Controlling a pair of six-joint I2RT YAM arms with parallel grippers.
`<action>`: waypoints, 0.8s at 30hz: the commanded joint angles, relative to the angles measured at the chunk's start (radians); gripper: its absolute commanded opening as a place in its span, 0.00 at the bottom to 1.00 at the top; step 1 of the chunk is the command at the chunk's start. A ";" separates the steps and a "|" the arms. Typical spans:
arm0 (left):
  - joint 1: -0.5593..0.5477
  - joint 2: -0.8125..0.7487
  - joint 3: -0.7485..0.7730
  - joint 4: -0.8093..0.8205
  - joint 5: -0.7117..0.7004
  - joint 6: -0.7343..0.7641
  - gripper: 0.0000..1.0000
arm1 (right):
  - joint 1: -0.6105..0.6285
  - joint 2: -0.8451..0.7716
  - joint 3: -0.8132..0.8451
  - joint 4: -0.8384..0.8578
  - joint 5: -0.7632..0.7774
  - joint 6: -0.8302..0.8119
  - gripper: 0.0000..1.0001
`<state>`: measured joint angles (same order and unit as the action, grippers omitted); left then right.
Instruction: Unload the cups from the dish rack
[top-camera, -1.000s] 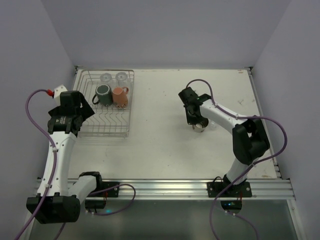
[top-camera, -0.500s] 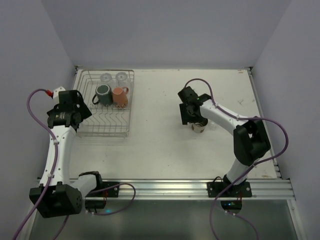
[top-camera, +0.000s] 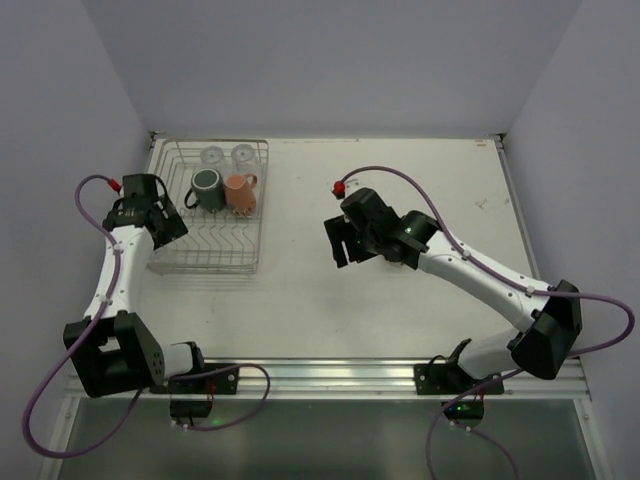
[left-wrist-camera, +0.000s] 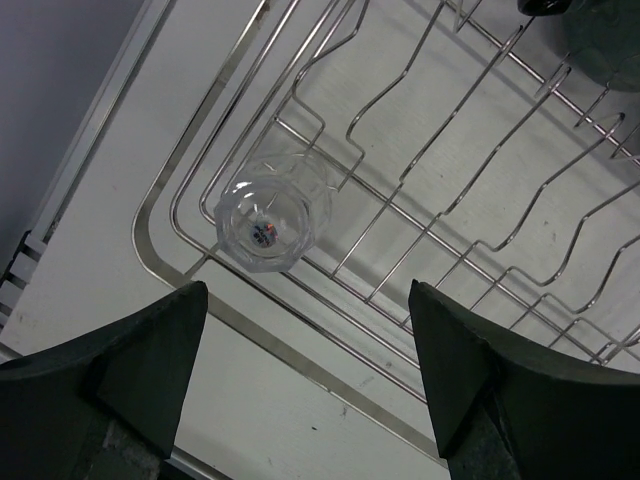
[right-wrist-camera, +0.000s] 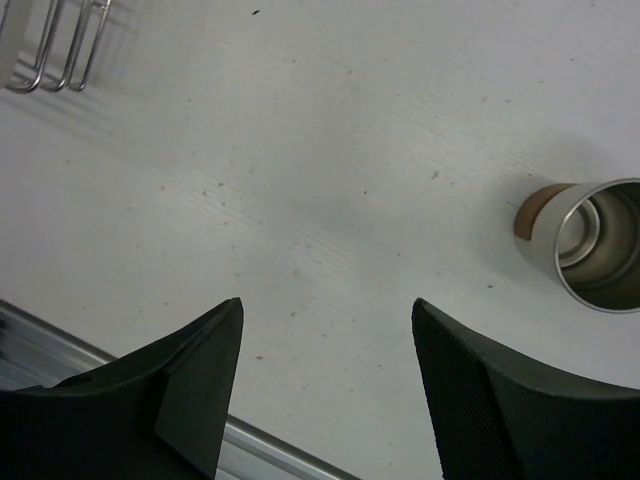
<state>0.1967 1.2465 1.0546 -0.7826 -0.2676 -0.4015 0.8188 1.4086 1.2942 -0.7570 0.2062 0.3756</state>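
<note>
The silver wire dish rack (top-camera: 205, 248) stands at the table's far left. It holds a dark green mug (top-camera: 207, 188), a salmon-pink mug (top-camera: 238, 190) and two clear glasses (top-camera: 212, 157) at the back. My left gripper (top-camera: 165, 222) hovers open over the rack's left side. In its wrist view a clear glass (left-wrist-camera: 272, 212) stands upside down in a rack (left-wrist-camera: 300, 365) corner, ahead of the left gripper (left-wrist-camera: 308, 290) and untouched. My right gripper (top-camera: 338, 243) is open over bare table, nothing between its fingers. The tan metal cup (right-wrist-camera: 598, 245) stands upright to the right of the right gripper (right-wrist-camera: 327, 305).
A metal rail (top-camera: 330, 375) runs along the table's near edge, and walls close in the left, back and right. The rack's corner (right-wrist-camera: 50, 45) shows at the upper left of the right wrist view. The green mug's (left-wrist-camera: 605, 40) edge appears at the upper right of the left.
My right gripper has opened, let go of the tan cup and swung left, away from it. My left gripper has moved lower, over the rack's left side.
</note>
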 joint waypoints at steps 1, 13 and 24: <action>0.017 0.045 0.060 0.040 0.022 0.041 0.85 | 0.043 -0.017 -0.015 0.035 -0.059 -0.018 0.71; 0.087 0.136 0.041 0.088 0.047 0.055 0.86 | 0.069 -0.049 -0.056 0.081 -0.131 -0.020 0.70; 0.119 0.200 0.041 0.094 0.088 0.062 0.87 | 0.074 -0.071 -0.078 0.096 -0.148 -0.021 0.70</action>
<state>0.3054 1.4368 1.0847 -0.7177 -0.2012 -0.3725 0.8856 1.3731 1.2217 -0.6876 0.0788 0.3725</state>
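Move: The clear glass stands bottom-up in the rack's near left corner, about 5 cm ahead of the left gripper, 7 cm to its left and 11 cm below. The green mug is some 24 cm ahead and 5 cm to the right of this gripper, the orange mug 23 cm ahead and 15 cm to the right, both about 10 cm lower. From the right gripper the glass lies roughly 68 cm left, 7 cm ahead and 15 cm below. Bring the open left gripper down about 4 cm onto the line to the clear glass: sink and ease forward first, slide some 3 cm left with the height nearly held, then sink again, tipping the fingers slightly steeper and stopping short of contact. Meanwhile draw the empty, open right gripper back and left, away from the metal cup on the table, turning it a little counter-clockwise. ##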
